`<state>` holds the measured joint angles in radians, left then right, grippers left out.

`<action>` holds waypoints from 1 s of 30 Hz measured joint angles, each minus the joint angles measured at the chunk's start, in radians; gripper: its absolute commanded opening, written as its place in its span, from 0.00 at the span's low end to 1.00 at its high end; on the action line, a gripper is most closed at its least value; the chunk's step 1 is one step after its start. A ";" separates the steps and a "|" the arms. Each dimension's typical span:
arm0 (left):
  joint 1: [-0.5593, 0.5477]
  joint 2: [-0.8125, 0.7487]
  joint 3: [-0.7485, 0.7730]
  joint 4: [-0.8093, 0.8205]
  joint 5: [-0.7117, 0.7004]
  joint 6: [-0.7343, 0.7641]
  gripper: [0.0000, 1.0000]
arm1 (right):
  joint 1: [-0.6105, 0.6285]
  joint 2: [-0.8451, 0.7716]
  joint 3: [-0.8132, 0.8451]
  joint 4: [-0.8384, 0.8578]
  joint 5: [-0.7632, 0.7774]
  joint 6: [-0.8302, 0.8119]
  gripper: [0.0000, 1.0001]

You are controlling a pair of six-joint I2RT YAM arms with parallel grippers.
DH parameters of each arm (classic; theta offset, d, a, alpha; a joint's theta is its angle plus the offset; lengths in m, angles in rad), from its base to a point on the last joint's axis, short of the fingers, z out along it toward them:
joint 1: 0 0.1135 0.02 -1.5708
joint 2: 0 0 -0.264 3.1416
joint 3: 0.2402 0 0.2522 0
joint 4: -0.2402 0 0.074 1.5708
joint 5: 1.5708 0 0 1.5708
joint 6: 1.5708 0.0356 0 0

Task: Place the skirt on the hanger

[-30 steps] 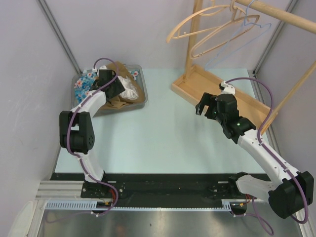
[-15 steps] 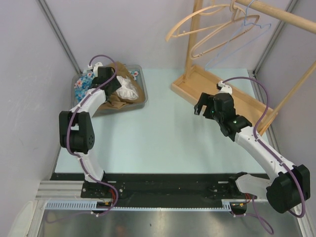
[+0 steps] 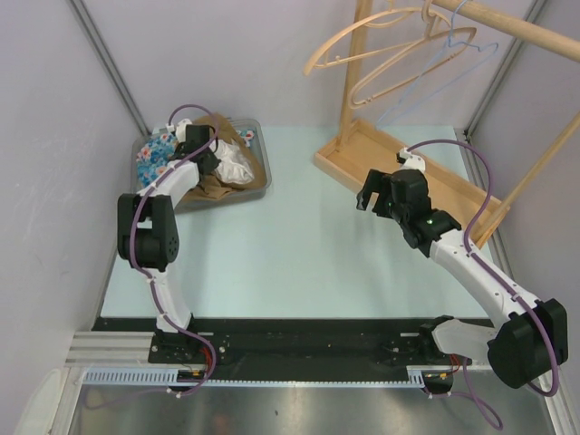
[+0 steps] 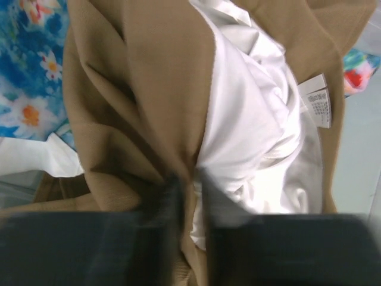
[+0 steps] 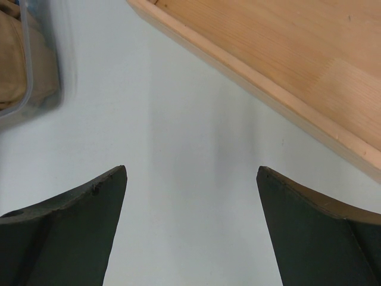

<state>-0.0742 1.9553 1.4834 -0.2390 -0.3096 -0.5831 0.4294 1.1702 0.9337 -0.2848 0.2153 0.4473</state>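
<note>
The tan skirt (image 3: pixel 220 181) with white lining (image 3: pixel 237 163) lies bunched in the grey bin (image 3: pixel 259 136) at the back left. My left gripper (image 3: pixel 205 156) is down in the bin. In the left wrist view its fingers (image 4: pixel 166 205) stand close together, pinching a fold of the skirt (image 4: pixel 137 77) beside the lining (image 4: pixel 250 131); my left gripper (image 4: pixel 191 199) is blurred. A wooden hanger (image 3: pixel 362 41) and a thin pale hanger (image 3: pixel 453 54) hang on the rack at the back right. My right gripper (image 3: pixel 373 195) is open and empty above the table (image 5: pixel 190 173).
A blue floral cloth (image 3: pixel 152 156) also lies in the bin, at its left (image 4: pixel 24 53). The rack's wooden base tray (image 3: pixel 362 149) stands at the back right, just beyond my right gripper (image 5: pixel 286 53). Slanted wooden rack poles (image 3: pixel 535 177) rise at the right.
My left gripper has shifted a little within the bin, staying on the skirt. My right gripper has crept slightly left and stays open.
</note>
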 measured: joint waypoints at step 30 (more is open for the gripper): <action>-0.185 -0.489 0.240 -0.078 0.371 0.125 0.00 | -0.039 -0.174 0.000 -0.035 -0.007 -0.018 0.97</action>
<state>-0.2592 1.4658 1.7237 -0.3168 0.0612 -0.4583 0.3901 0.9958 0.9340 -0.3199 0.2081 0.4294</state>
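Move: The left hand's half-closed fingers are at the brown skirt, where the brown meets its white lining. The skirt's bunched middle is about 3 cm to the right, level fore and aft, and some 3 cm below. The blue floral cloth lies roughly 15 cm to the left, level ahead and 4 cm lower; the plastic bin's middle is 3 cm left and 5 cm below. From the right hand the skirt lies about 42 cm left, 18 cm ahead and 12 cm below. Pinching the skirt at its brown-and-white fold, the left fingers close fully, then after a brief pause carry it up fast by about 33 cm, drifting right and somewhat back. The wrist meanwhile tips the fingers upward and swings clockwise, some 35 degrees each. The open, empty right hand rises about 5 cm. ##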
